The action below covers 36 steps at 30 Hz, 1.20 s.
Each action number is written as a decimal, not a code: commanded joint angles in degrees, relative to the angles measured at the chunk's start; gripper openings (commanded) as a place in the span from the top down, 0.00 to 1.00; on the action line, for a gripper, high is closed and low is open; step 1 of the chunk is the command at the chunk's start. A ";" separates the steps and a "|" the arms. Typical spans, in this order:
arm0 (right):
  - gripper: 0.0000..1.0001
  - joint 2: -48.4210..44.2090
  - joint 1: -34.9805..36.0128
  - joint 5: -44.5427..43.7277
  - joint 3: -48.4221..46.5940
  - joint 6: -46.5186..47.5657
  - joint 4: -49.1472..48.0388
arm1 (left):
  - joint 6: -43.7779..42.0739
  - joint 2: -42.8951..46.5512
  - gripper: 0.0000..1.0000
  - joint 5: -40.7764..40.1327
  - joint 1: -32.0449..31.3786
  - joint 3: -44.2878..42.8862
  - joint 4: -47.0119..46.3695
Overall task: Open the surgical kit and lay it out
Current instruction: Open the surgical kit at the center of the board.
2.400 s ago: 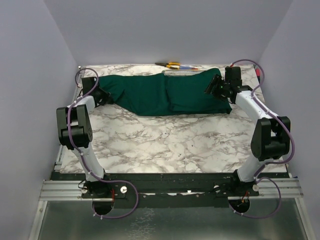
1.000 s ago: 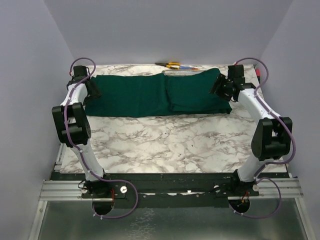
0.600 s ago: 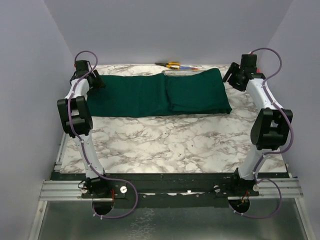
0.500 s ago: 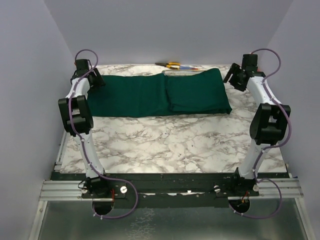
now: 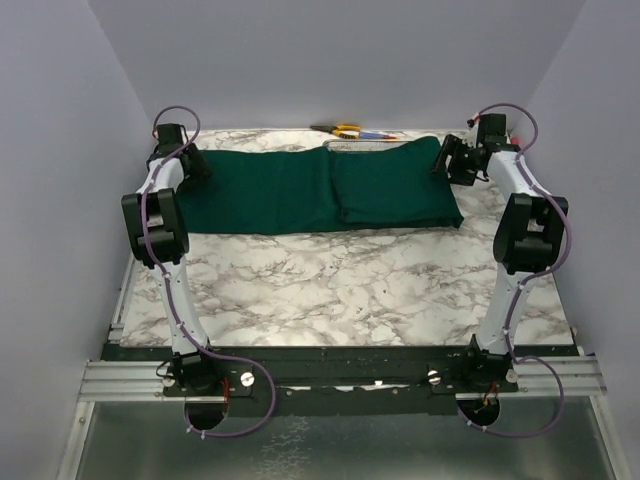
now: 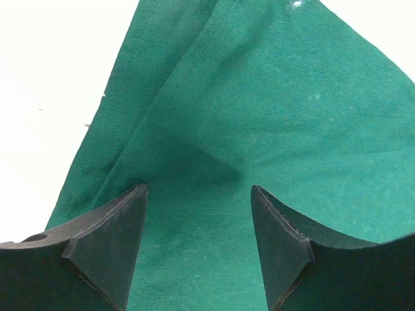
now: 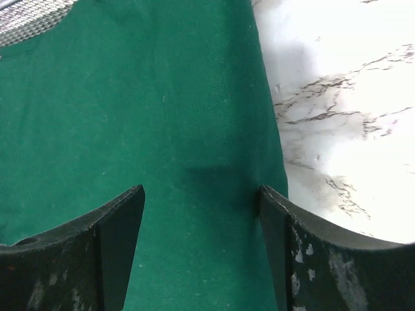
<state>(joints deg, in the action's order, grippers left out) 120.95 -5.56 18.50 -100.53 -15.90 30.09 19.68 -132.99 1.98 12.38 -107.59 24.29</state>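
The surgical kit is still under its dark green cloth wrap (image 5: 320, 185), which lies unfolded sideways along the back of the table, with a thicker folded part on its right half. A corner of the steel mesh tray (image 7: 29, 19) peeks out at the cloth's far edge. My left gripper (image 5: 192, 165) hovers over the cloth's left end (image 6: 272, 116), open and holding nothing (image 6: 198, 188). My right gripper (image 5: 448, 160) hovers over the cloth's right edge (image 7: 130, 97), open and holding nothing (image 7: 201, 189). Packets, forceps and clamps are hidden.
A yellow-handled tool (image 5: 345, 129) and red and blue pens (image 5: 380, 135) lie by the back wall behind the cloth. Marble tabletop (image 5: 340, 280) stretches in front of the cloth. Side walls stand close to both arms.
The left flap of the cloth has been pulled out flat to the left. My right gripper moved out past the cloth's right end, then returned over the edge with wider jaws.
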 commanded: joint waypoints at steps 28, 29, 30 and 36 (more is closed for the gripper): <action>0.49 -2.01 9.72 9.35 15.92 -22.61 -22.33 | -10.05 -14.73 0.34 -35.98 0.35 -18.62 13.62; 0.49 -1.96 10.04 9.33 16.01 -22.94 -22.58 | -9.81 -15.25 0.34 -37.42 0.36 -19.41 13.92; 0.49 -1.76 10.23 9.36 15.81 -23.22 -22.48 | -9.62 -15.54 0.34 -38.22 0.47 -20.06 14.27; 0.48 -2.58 10.37 4.46 12.30 -22.43 -17.30 | -10.56 -13.81 0.34 -38.56 0.67 -20.63 14.71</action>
<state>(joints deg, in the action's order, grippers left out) 120.46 3.77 25.76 -85.67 -37.34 9.58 11.07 -145.64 -33.98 12.12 -127.87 34.11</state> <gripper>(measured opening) 0.514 0.661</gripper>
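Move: The opened-out left end of the surgical kit lies about 5 cm to the left hand's left, just 1 cm below it. The centre fold is some 39 cm to this hand's right and 3 cm back, and the board's left edge about 13 cm to its left. For the right hand, the kit's right edge lies about 2 cm to its right and 3 cm below; the silver tray rim is some 19 cm left and 7 cm ahead, and the yellow pliers some 27 cm left and 12 cm ahead. Both hands travel left together with their fingertips on the green cloth, dragging the whole kit: the right hand first sinks about 3 cm onto the folded part near its right edge, narrows its fingers partway around a ridge of cloth and goes some 12 cm left. The left hand, fingers still fairly wide open, slides about 11 cm left on the opened-out end towards the board's left edge, staying low, its left side rolling up some 30 degrees and the hand turning a little counter-clockwise. ##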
